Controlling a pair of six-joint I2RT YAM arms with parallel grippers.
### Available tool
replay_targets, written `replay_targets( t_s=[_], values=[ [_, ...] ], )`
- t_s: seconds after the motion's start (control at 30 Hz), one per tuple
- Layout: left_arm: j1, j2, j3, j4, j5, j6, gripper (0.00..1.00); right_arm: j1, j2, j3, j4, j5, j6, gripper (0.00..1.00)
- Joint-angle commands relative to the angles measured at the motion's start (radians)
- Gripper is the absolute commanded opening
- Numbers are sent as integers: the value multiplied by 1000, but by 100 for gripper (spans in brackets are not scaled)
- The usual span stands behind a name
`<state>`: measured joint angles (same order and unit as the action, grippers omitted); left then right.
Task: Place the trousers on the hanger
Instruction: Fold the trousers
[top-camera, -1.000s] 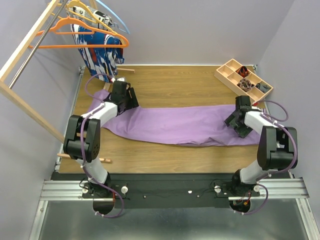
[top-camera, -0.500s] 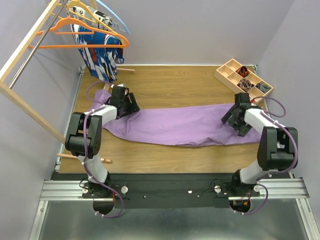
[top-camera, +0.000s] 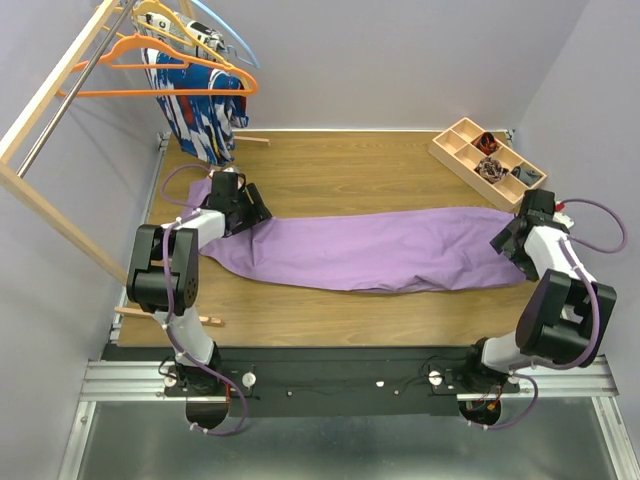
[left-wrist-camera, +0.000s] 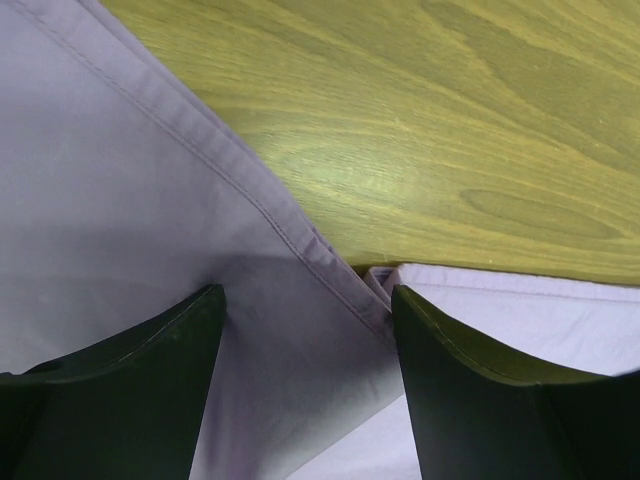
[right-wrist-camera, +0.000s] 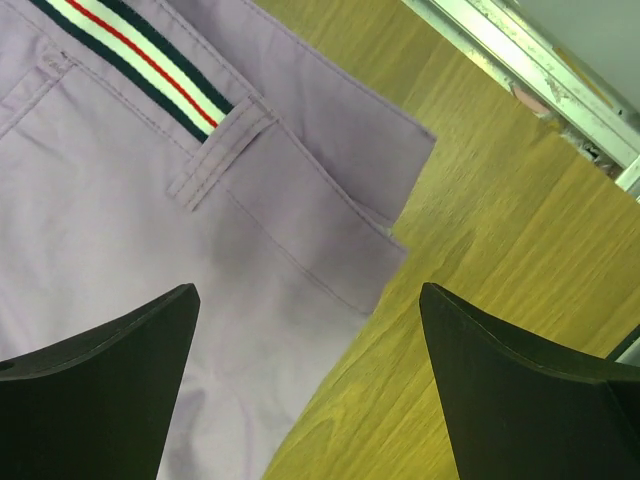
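Note:
The lilac trousers (top-camera: 370, 250) lie flat across the wooden table, legs to the left and waistband to the right. My left gripper (top-camera: 256, 212) hovers low over the leg hems, open, with the hem seam (left-wrist-camera: 250, 170) running between its fingers (left-wrist-camera: 150, 390). My right gripper (top-camera: 505, 243) stands open over the waistband corner. The striped waistband (right-wrist-camera: 140, 60) and a belt loop show ahead of it, with half the gap over bare wood. The bright orange hanger (top-camera: 150, 92) hangs empty on the rail at the back left.
A blue, white and red garment (top-camera: 200, 115) hangs beside the orange hanger, with a yellow hanger (top-camera: 165, 18) and a light blue one (top-camera: 228, 38) behind. A compartmented wooden tray (top-camera: 462, 135) sits back right. The table's metal edge (right-wrist-camera: 520, 60) is close to the right gripper.
My right gripper has slid right along the waistband end, opened wider, and the cloth there now lies flatter. My left gripper has shifted slightly down toward the hems.

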<state>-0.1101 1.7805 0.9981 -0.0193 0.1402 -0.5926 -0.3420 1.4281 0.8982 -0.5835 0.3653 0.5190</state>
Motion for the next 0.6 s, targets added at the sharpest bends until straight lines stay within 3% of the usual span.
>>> replay_targets(
  t_s=[0.0, 0.17, 0.57],
  values=[
    [49, -20, -36, -22, -34, 7, 77, -17, 66, 54, -1, 44, -14, 100],
    [72, -59, -69, -13, -40, 13, 77, -66, 110, 83, 33, 0, -26, 100],
    [99, -85, -88, -18, -68, 33, 77, -107, 196, 177, 178, -218, -332, 100]
  ],
)
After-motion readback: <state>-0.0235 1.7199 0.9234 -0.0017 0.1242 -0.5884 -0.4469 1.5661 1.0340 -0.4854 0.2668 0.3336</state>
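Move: The trousers' leg ends lie about 11 cm left of my left hand, level with it and some 2 cm lower; cloth is right at its fingertips. The rack's near crossbar is roughly 19 cm back and 17 cm left of that hand. From my right hand, the waistband's middle is about 4 cm ahead, 4 cm right and 6 cm below; the wooden box sits some 19 cm ahead, 6 cm left and 5 cm below. With its fingers still parted and low in the cloth, I sweep my left hand about 4 cm left towards the leg ends, keeping its height and dragging the cloth at the fingertips along. My empty, wide-open right hand goes right over the waist end, dipping a little, then swings forward and climbs back, some 4 cm each way, turning slightly counter-clockwise. ##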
